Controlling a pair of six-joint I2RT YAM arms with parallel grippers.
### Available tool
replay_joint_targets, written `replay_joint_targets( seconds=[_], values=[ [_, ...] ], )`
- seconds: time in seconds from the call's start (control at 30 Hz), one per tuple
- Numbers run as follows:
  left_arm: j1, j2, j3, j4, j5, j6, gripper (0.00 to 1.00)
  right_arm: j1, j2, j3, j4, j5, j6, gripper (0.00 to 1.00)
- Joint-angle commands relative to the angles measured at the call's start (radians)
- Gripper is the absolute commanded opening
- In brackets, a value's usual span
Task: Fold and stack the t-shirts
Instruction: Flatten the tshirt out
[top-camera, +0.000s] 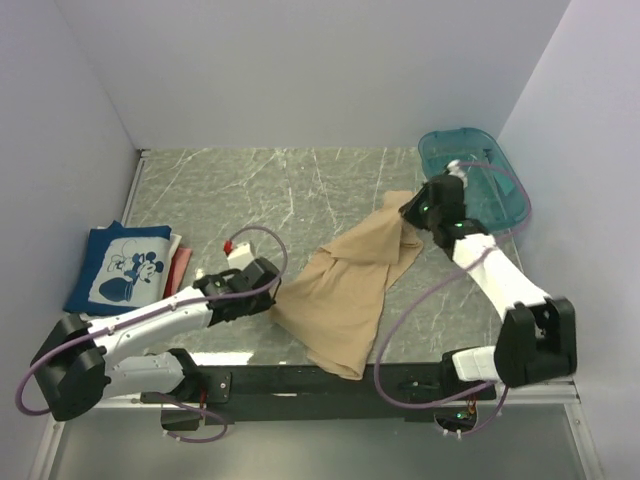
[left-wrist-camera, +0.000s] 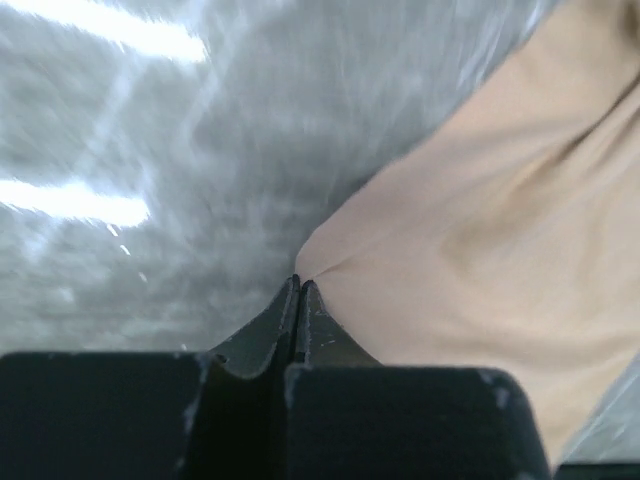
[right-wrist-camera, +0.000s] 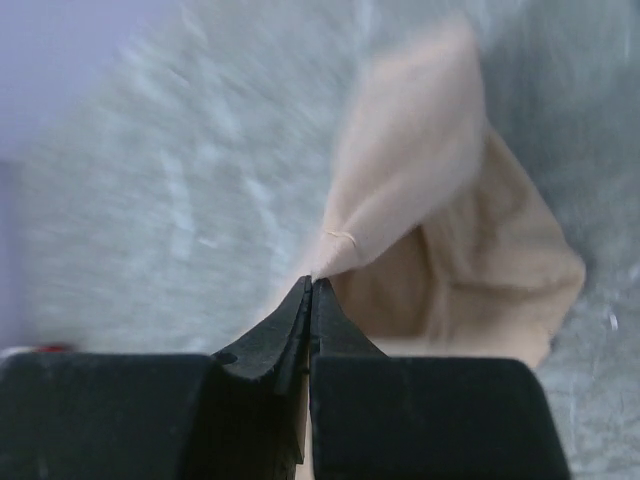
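The tan t-shirt (top-camera: 345, 285) lies crumpled mid-table, stretched from the front edge toward the back right. My left gripper (top-camera: 272, 292) is shut on its left edge; in the left wrist view the cloth (left-wrist-camera: 480, 230) gathers into the closed tips (left-wrist-camera: 298, 283). My right gripper (top-camera: 408, 212) is shut on the shirt's far right corner. The right wrist view shows a fold of tan cloth (right-wrist-camera: 440, 220) rising from the pinched tips (right-wrist-camera: 310, 282). A folded navy t-shirt (top-camera: 125, 268) with a white cartoon mouse print rests at the left. The red t-shirt (top-camera: 180, 270) peeks out from under its right side.
A teal plastic tub (top-camera: 480, 175) stands at the back right corner, just behind my right wrist. Pale walls close in the table on the left, back and right. A black rail (top-camera: 320, 380) with the arm bases runs along the near edge.
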Motion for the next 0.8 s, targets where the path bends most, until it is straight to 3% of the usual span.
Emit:
replay_joint_targets(
  seconds=[0.0,0.17,0.37,0.77],
  values=[
    [0.089,-0.036,0.122,-0.072,-0.058,0.056,0.01,-0.056,-0.150,0.131,-0.065,-0.058,-0.001,0.00],
    [0.239,-0.066,0.302,-0.189,-0.107,0.142,0.01,-0.113,-0.288,0.290,-0.187,-0.113,-0.004,0.00],
    [0.344,-0.131,0.506,-0.310,-0.163,0.227,0.01,-0.153,-0.434,0.436,-0.310,-0.125,-0.015,0.00],
    [0.354,-0.215,0.946,-0.448,-0.297,0.326,0.01,-0.159,-0.633,0.698,-0.438,-0.056,0.004,0.00]
  ],
)
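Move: Between the two hands, the tan t-shirt is pinched by both and mostly lies on the table. Its middle is some 17 cm right of the left hand, level fore and aft and about 4 cm lower; from the right hand it is roughly 15 cm left, 18 cm back and 12 cm down. The teal bin sits about 16 cm right and 8 cm ahead of the right hand, 10 cm below. The folded stack lies about 34 cm left and 6 cm ahead of the left hand, slightly lower. Hoisting the t-shirt fast by its two pinched ends, both hands keep their shut grip. The right climbs about 38 cm while drawing back some 20 cm from the bin and drifting slightly right; the left rises about 33 cm and swings left, first forward and then partly back. Both wrists tip their fingers upward, the right more, and the left also turns counter-clockwise. ##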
